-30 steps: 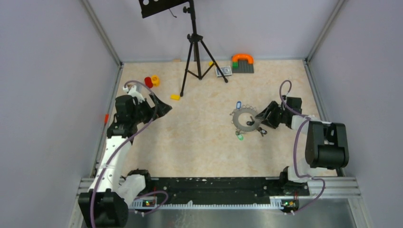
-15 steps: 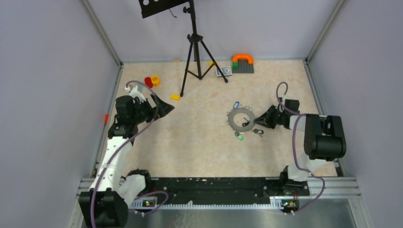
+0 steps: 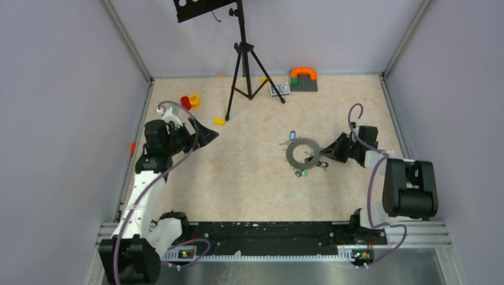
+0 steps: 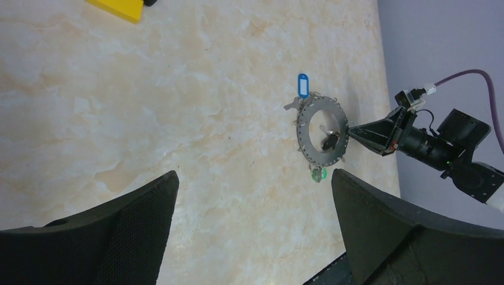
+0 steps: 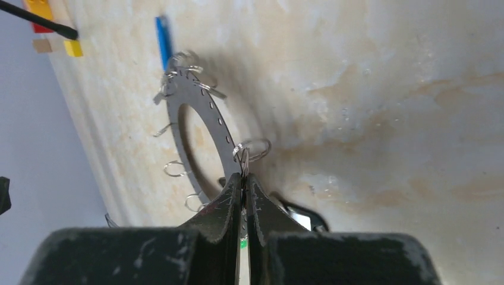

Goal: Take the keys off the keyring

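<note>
The keyring is a flat grey ring lying right of the table's middle, also seen in the left wrist view. Keys hang round it: a blue-tagged one at the far side, a green-tagged one at the near side, and a black-headed one in the hole. My right gripper reaches in from the right and is shut on the keyring's rim, beside a small wire loop. My left gripper hovers open far to the left, with nothing between its fingers.
A black tripod stands at the back centre. A yellow block lies near my left gripper, with red and yellow pieces behind it. A brick plate with an orange arch and a small card sit at the back.
My right gripper's jaws have shut on the keyring's rim. The keyring and its keys have slid a little to the left and nearer. The left arm has not moved.
</note>
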Robot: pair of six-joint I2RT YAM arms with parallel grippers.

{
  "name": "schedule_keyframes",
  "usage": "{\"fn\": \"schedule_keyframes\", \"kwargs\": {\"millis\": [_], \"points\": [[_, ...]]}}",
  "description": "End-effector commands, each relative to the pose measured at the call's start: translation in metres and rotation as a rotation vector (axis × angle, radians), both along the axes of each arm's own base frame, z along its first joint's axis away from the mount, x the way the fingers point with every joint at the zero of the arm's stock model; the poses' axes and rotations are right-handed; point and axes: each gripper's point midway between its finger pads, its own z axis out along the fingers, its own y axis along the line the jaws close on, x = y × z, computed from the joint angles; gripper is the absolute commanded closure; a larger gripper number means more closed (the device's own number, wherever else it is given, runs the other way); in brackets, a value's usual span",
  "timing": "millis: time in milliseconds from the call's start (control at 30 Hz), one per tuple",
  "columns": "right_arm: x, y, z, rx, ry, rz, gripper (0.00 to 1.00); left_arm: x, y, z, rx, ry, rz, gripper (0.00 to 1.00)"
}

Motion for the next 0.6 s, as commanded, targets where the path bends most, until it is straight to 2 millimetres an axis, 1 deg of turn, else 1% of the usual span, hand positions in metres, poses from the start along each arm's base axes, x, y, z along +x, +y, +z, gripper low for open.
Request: {"fn": "schedule_keyframes", "kwargs": {"millis": [0, 67, 167, 200, 233, 267, 333, 500, 567], "points": [[0.008, -0.003, 0.042, -0.040, -0.147, 0.007, 1.00, 0.000, -0.023, 0.032, -0.094, -0.136, -0.138, 0.01], [0.008, -0.001, 0.055, -0.058, -0.182, 0.014, 1.00, -0.003, -0.030, 0.037, -0.104, -0.154, -0.185, 0.01], [0.005, 0.008, 0.072, -0.093, -0.225, 0.038, 1.00, -0.005, -0.033, 0.042, -0.094, -0.183, -0.202, 0.01], [0.005, 0.012, 0.079, -0.103, -0.242, 0.051, 1.00, -0.009, -0.043, 0.043, -0.097, -0.194, -0.230, 0.01], [0.005, 0.014, 0.086, -0.113, -0.259, 0.059, 1.00, -0.011, -0.047, 0.044, -0.093, -0.207, -0.237, 0.01], [0.003, 0.023, 0.094, -0.121, -0.284, 0.092, 1.00, -0.013, -0.051, 0.046, -0.085, -0.223, -0.246, 0.01], [0.001, 0.032, 0.109, -0.136, -0.324, 0.130, 1.00, -0.020, -0.060, 0.047, -0.069, -0.247, -0.267, 0.01], [-0.003, 0.038, 0.149, -0.161, -0.459, 0.177, 1.00, -0.030, -0.083, 0.064, -0.029, -0.387, -0.312, 0.01], [-0.007, 0.046, 0.163, -0.155, -0.510, 0.210, 1.00, -0.033, -0.089, 0.071, -0.028, -0.433, -0.339, 0.01]]}}
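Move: The right hand's closed fingers pinch the keyring's right rim; the keyring's middle is about 6 cm to this hand's left, level with it front to back and 1 cm lower. The blue-tagged key lies some 11 cm left and 7 ahead of that hand, the green-tagged key about 7 left and 7 back, the black-tagged key straight back 4, all roughly 2 below. From the open left hand the keyring is about 34 cm right, 2 ahead and 18 below. Upward, then also drifting left, the right hand hoists the keyring about 11 cm by its pinched rim, ending some 4 cm nearer the left arm, with its fingers tipping up nearly 20 degrees and keeping their grip. Meanwhile the left hand, still wide open, travels about 8 cm right towards the keyring, rising and drawing back some 4 cm each and swinging clockwise. ##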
